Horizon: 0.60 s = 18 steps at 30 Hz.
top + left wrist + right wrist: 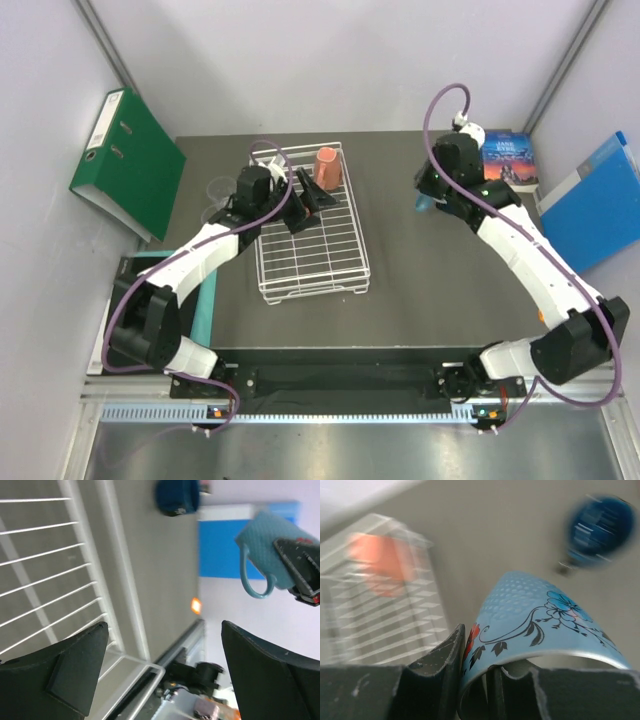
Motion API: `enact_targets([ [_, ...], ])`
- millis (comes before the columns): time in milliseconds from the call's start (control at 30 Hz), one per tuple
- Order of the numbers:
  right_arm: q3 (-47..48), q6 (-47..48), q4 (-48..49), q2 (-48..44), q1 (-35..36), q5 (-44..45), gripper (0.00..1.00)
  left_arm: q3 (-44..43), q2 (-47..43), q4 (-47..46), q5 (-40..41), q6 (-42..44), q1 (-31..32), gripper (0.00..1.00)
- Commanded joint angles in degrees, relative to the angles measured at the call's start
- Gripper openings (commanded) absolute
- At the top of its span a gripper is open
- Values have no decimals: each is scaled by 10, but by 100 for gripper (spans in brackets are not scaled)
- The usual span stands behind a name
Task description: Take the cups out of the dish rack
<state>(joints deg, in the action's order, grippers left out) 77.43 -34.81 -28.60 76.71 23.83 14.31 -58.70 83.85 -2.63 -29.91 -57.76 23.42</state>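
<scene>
The white wire dish rack lies mid-table with the orange mug at its far end. My left gripper hovers over the rack, open and empty; in the left wrist view its jaws stand wide apart above the rack's corner. My right gripper is shut on the rim of the light-blue mug, one finger inside and one outside, holding it above the table right of the rack. The dark-blue mug stands on the table beyond. Two clear glasses stand left of the rack.
A green binder leans at the far left. A blue folder and a book lie at the far right. A teal board lies by the left arm's base.
</scene>
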Motion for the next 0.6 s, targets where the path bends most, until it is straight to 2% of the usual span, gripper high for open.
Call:
enact_targets([
  [0, 16, 20, -136, 48, -20, 125, 0, -49, -28, 154, 119, 79, 2, 99],
  [33, 5, 13, -137, 49, -27, 112, 0, -56, -29, 170, 149, 84, 2, 99],
  [233, -82, -21, -98, 65, -98, 56, 0, -77, -23, 235, 195, 99, 2, 98],
  [433, -102, -18, -66, 104, -142, 37, 0, -86, -28, 253, 195, 111, 2, 98],
  [567, -79, -17, -58, 156, -164, 11, 0, -98, -21, 271, 203, 121, 1, 99],
])
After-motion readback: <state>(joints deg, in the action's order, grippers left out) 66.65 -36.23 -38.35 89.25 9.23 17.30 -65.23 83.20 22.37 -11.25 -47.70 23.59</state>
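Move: The right hand, holding the light blue cup, is taking it to bare table about 12 cm to its right, 2 cm back and some 24 cm below. The navy mug stands roughly 10 cm ahead, 7 cm right and 24 cm down; the book lies 22 cm ahead, 25 cm right, 28 cm down. From the empty left hand, the orange cup is about 17 cm ahead, 4 cm right and 14 cm below. Down and to the right, quickly at first and then slowing, the right hand lowers the light blue cup some 18 cm towards the bare table on the near side of the navy mug, its fingers tipping about 30 degrees further down and keeping their hold. The left hand, still wide open, swings about 5 cm left and sinks nearly as much over the rack, fingers turning more downward. ##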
